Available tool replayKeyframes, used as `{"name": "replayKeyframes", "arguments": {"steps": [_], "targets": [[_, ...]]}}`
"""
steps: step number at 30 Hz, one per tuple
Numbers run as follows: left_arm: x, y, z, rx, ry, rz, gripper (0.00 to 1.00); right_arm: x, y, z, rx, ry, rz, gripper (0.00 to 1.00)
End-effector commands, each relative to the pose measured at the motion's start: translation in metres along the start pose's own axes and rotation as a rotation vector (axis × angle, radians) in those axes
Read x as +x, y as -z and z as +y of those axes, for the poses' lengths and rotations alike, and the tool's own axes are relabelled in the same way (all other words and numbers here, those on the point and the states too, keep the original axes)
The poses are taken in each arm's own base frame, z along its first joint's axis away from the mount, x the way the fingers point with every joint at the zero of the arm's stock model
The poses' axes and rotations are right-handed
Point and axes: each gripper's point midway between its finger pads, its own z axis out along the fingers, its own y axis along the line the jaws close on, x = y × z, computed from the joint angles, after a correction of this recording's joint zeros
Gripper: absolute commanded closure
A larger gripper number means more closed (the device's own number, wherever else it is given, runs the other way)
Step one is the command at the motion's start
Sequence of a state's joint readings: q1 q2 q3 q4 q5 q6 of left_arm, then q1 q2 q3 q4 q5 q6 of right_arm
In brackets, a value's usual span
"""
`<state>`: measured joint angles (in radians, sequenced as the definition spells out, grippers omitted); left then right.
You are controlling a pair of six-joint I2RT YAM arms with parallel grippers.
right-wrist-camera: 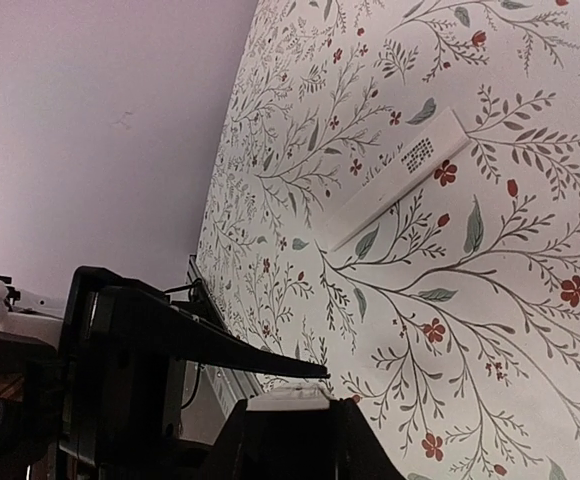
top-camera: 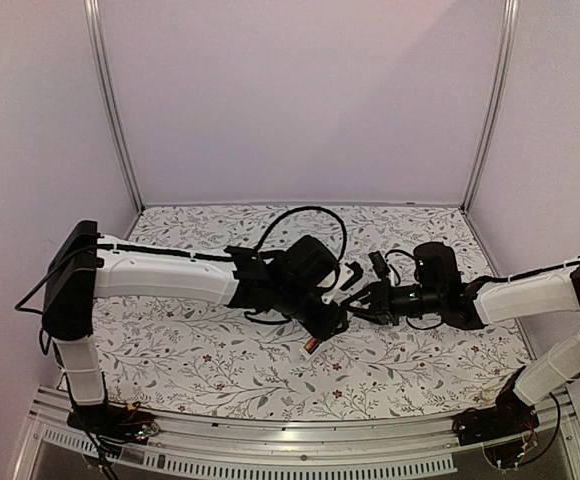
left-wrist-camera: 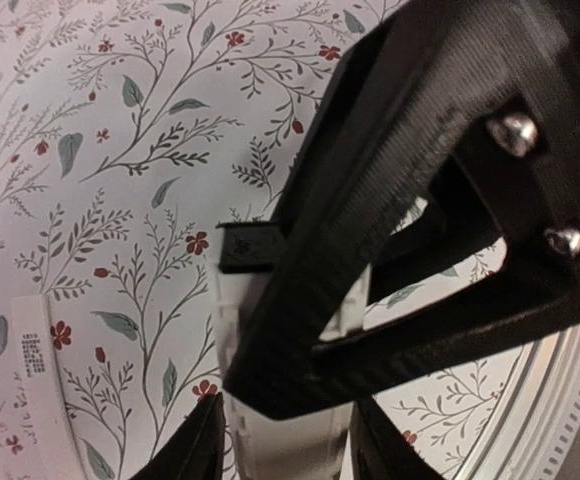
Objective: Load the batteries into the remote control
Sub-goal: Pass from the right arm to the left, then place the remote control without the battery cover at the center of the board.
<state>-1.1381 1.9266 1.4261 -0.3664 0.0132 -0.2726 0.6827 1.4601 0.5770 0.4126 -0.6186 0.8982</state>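
The white remote control [left-wrist-camera: 292, 448] hangs above the table, held by my right gripper. My left gripper [left-wrist-camera: 288, 408] has a finger against each long side of it, closing on it. My right gripper [right-wrist-camera: 288, 425] is shut on the other end [right-wrist-camera: 285, 399], and one of its black fingers [left-wrist-camera: 370, 200] crosses the left wrist view and hides most of the remote. In the top view the left gripper [top-camera: 328, 322] and the right gripper [top-camera: 366, 305] meet at the table's middle. I see an orange-and-black battery at the remote's near end in the top view.
A flat thin white strip [left-wrist-camera: 38, 385] with a printed label lies on the floral tablecloth left of the remote; the strip [right-wrist-camera: 400, 172] also shows in the right wrist view. The table's metal front rail [left-wrist-camera: 570, 380] runs close by.
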Motion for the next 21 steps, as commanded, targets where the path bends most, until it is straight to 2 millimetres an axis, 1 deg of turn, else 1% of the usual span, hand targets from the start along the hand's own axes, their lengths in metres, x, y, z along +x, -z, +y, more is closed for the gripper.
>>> {"name": "replayKeyframes", "arguments": {"steps": [1,3,4,5,7,8,9,10,11,12,14,16,18,20,21], "targets": [[0.008,-0.005,-0.002,-0.012,-0.017,0.042,0.63,-0.007,0.000,0.011,-0.033,0.022,-0.028,0.96],[0.010,-0.005,0.002,-0.030,-0.021,0.050,0.70,-0.006,0.000,0.011,-0.034,0.021,-0.026,0.93],[0.010,-0.005,0.004,-0.045,-0.028,0.053,0.74,-0.006,0.000,0.010,-0.034,0.021,-0.026,0.90],[0.012,-0.005,0.006,-0.051,-0.034,0.063,0.77,-0.006,0.000,0.010,-0.033,0.020,-0.026,0.86],[0.014,-0.004,0.008,-0.059,-0.046,0.075,0.82,-0.005,0.000,0.008,-0.029,0.015,-0.025,0.71],[0.016,-0.004,0.007,-0.057,-0.055,0.083,0.84,-0.004,0.000,0.007,-0.027,0.014,-0.026,0.61],[0.017,-0.004,0.008,-0.056,-0.065,0.092,0.86,-0.004,0.000,0.006,-0.022,0.013,-0.028,0.48],[0.020,-0.004,0.009,-0.059,-0.074,0.105,0.87,-0.004,0.002,0.004,-0.018,0.011,-0.031,0.38],[0.023,-0.004,0.009,-0.061,-0.086,0.119,0.88,-0.004,0.004,0.002,-0.014,0.007,-0.036,0.31],[0.026,-0.005,0.011,-0.065,-0.097,0.137,0.88,-0.005,0.006,-0.003,-0.005,-0.003,-0.042,0.27],[0.035,-0.006,0.013,-0.070,-0.125,0.184,0.87,-0.007,0.015,-0.015,0.016,-0.029,-0.066,0.22],[0.043,-0.007,0.014,-0.068,-0.151,0.229,0.87,-0.008,0.029,-0.027,0.039,-0.059,-0.096,0.20],[0.051,-0.009,0.015,-0.070,-0.174,0.278,0.86,-0.010,0.043,-0.033,0.059,-0.072,-0.128,0.19],[0.058,-0.012,0.017,-0.073,-0.193,0.324,0.85,-0.008,0.053,-0.042,0.114,-0.079,-0.140,0.18],[0.065,-0.017,0.018,-0.074,-0.205,0.359,0.84,-0.006,0.057,-0.047,0.147,-0.069,-0.142,0.18]]}}
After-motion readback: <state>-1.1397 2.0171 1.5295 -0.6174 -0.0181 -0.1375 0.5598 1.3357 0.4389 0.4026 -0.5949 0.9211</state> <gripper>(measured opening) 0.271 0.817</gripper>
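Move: The remote control is already between my left hand's half-closed fingers, its middle about 1 cm back and 1 cm right of my left hand point; the battery bay lies some 5 cm back and 2 cm left. The white strip on the table is roughly 7 cm ahead, 8 cm left and 10 cm below. From my right hand, still gripping the far end, the remote's middle is about 4 cm back, 6 cm left and 2 cm lower. I close my left fingers until they pinch the remote, and only then open my right fingers wide, let go of its end and back my right hand off about 5 cm to the right, sinking slightly. Keeping the pinch, my left hand then takes the remote down some 4 cm and a little left, its fingers swinging about 15 degrees nearer to straight down. ##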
